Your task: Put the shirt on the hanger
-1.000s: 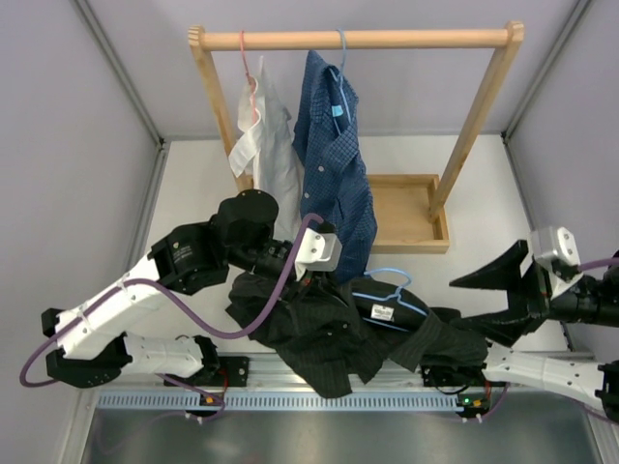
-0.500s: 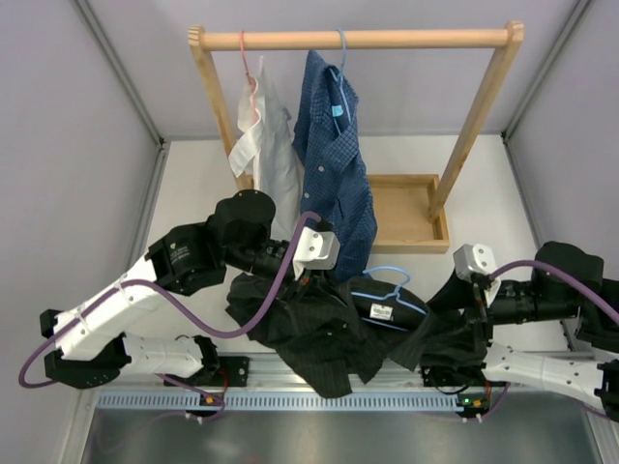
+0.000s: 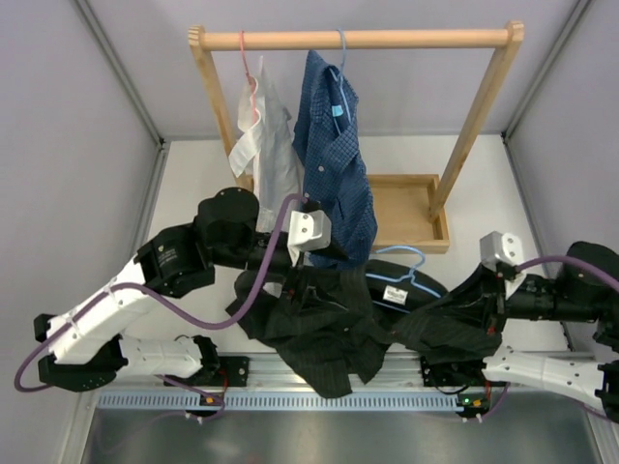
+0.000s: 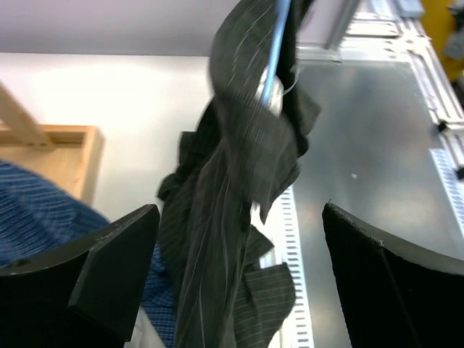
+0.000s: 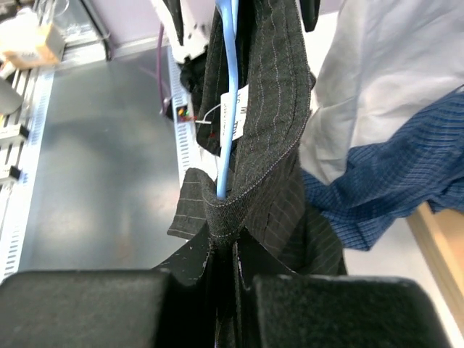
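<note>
The black striped shirt hangs bunched between the two arms above the table's front edge. The light-blue hanger is threaded into its collar, with the hook pointing back and the white neck label showing. My right gripper is shut on the shirt's shoulder fabric, and the hanger wire runs into that fold just above my gripper. My left gripper is wide open. In the left wrist view the shirt hangs between its fingers without touching them.
A wooden rack stands at the back. It holds a white shirt on a pink hanger and a blue checked shirt. A wooden tray sits at the rack's foot. A slotted metal rail runs along the near edge.
My right gripper came in from the right, shut on the shirt's shoulder and lifted it. The hanger and collar rose and shifted right and back. My left arm drew up and back.
</note>
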Robot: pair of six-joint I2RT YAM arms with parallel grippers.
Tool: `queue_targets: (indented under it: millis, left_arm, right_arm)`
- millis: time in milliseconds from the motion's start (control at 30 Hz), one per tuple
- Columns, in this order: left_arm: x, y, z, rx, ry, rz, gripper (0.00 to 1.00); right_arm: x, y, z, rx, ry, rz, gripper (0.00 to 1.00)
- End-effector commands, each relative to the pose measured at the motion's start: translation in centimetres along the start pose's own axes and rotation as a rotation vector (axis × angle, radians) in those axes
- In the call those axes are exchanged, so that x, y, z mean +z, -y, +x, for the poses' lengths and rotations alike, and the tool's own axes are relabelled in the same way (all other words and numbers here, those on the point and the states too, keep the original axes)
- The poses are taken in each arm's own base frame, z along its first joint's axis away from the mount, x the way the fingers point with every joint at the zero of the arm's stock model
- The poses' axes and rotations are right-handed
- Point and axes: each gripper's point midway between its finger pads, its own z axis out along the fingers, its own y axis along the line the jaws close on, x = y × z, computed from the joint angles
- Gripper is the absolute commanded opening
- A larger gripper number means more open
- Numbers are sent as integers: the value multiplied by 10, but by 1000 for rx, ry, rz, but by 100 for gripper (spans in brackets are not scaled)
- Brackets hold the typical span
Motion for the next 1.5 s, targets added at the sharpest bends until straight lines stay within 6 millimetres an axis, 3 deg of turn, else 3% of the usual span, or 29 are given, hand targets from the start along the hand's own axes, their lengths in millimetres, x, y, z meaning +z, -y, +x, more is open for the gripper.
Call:
queue_targets:
  millis: [0,100,167,200,267,300,367,400,433,467,500,667,733,900,1000,1067,1167,1200,1267,1300,1333,1400,1467]
  left_arm:
    - [-26,-16,-48,24,158,-174,98]
    - [-59,-32,-67,-19,243,-361,98]
    - [-84,-42,-76,-49,299,-484,98]
    - [-115,-53,-82,-69,359,-625,98]
    - [-147,-59,-85,-110,424,-746,98]
    - [-177,-61,-87,-127,476,-842,98]
    - [-203,-62,-82,-161,513,-926,98]
    - [-215,-61,-79,-172,531,-961,98]
    - [-234,-58,-76,-183,563,-1005,98]
    - [-238,-58,-72,-186,563,-1016,98]
    - [-242,-56,-69,-189,564,-1022,98]
    - [-260,-54,-44,-222,547,-1086,98]
    - [-260,-58,-32,-228,519,-1117,98]
    - [-263,-65,-6,-244,466,-1188,98]
    - [-263,-69,4,-252,447,-1216,98]
    - [-259,-72,11,-256,429,-1227,98]
    - [-254,-79,22,-260,399,-1257,98]
    - [-252,-82,25,-260,390,-1269,98]
    - [-247,-92,36,-255,364,-1327,98]
    - [-246,-97,40,-250,359,-1354,98]
    - [-251,-103,40,-245,378,-1414,98]
    - [-246,-115,54,-223,344,-1493,98]
    - [-257,-123,56,-213,348,-1615,98]
  right_arm:
    - [-28,2,-42,-27,143,64,0]
    - [-59,-2,-65,-30,190,93,0]
    - [-68,-3,-63,1,151,108,0]
    - [-87,-7,-78,0,202,117,0]
    - [-99,-11,-86,28,220,122,0]
    - [-119,-17,-97,28,273,122,0]
    - [-135,-21,-109,44,318,122,0]
    - [-157,-24,-119,44,386,141,0]
    - [-166,-24,-124,44,414,151,0]
    - [-169,-22,-129,50,427,164,0]
    - [-186,-21,-136,52,484,195,0]
    - [-224,2,-136,115,603,363,0]
    - [-241,19,-131,162,649,472,0]
    - [-255,59,-110,240,606,747,0]
    - [-250,81,-96,263,519,896,0]
    - [-234,91,-91,261,449,954,0]
    - [-184,105,-82,244,309,963,0]
    - [-157,113,-84,241,294,961,0]
    - [-141,119,-87,240,321,967,0]
    - [-129,131,-80,233,296,1020,0]
    - [-119,136,-91,226,334,1032,0]
    - [-102,147,-92,212,326,1073,0]
    - [-86,155,-109,195,352,1088,0]
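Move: The right hand holds the black shirt and its hanger; the free right-hand stretch of the rack's bar lies about 33 cm ahead of it, hardly to either side, and some 12 cm higher. From the same hand, the blue shirt hangs about 30 cm ahead and 13 cm left, its middle near hand height; the rack's right post stands some 33 cm ahead and 10 cm right. The hanger's neck lies about 10 cm to the right of the open left hand, roughly level with it. Still pinching the shirt's shoulder and the hanger, the right hand carries them up nearly 20 cm and to its right, then swings forward, left and down towards the rack's free right end, turning some 60 degrees clockwise to bring the hook forward. The left hand, already open and empty, rises away to its left, then goes forward and sinks, turning about 80 degrees counter-clockwise. ##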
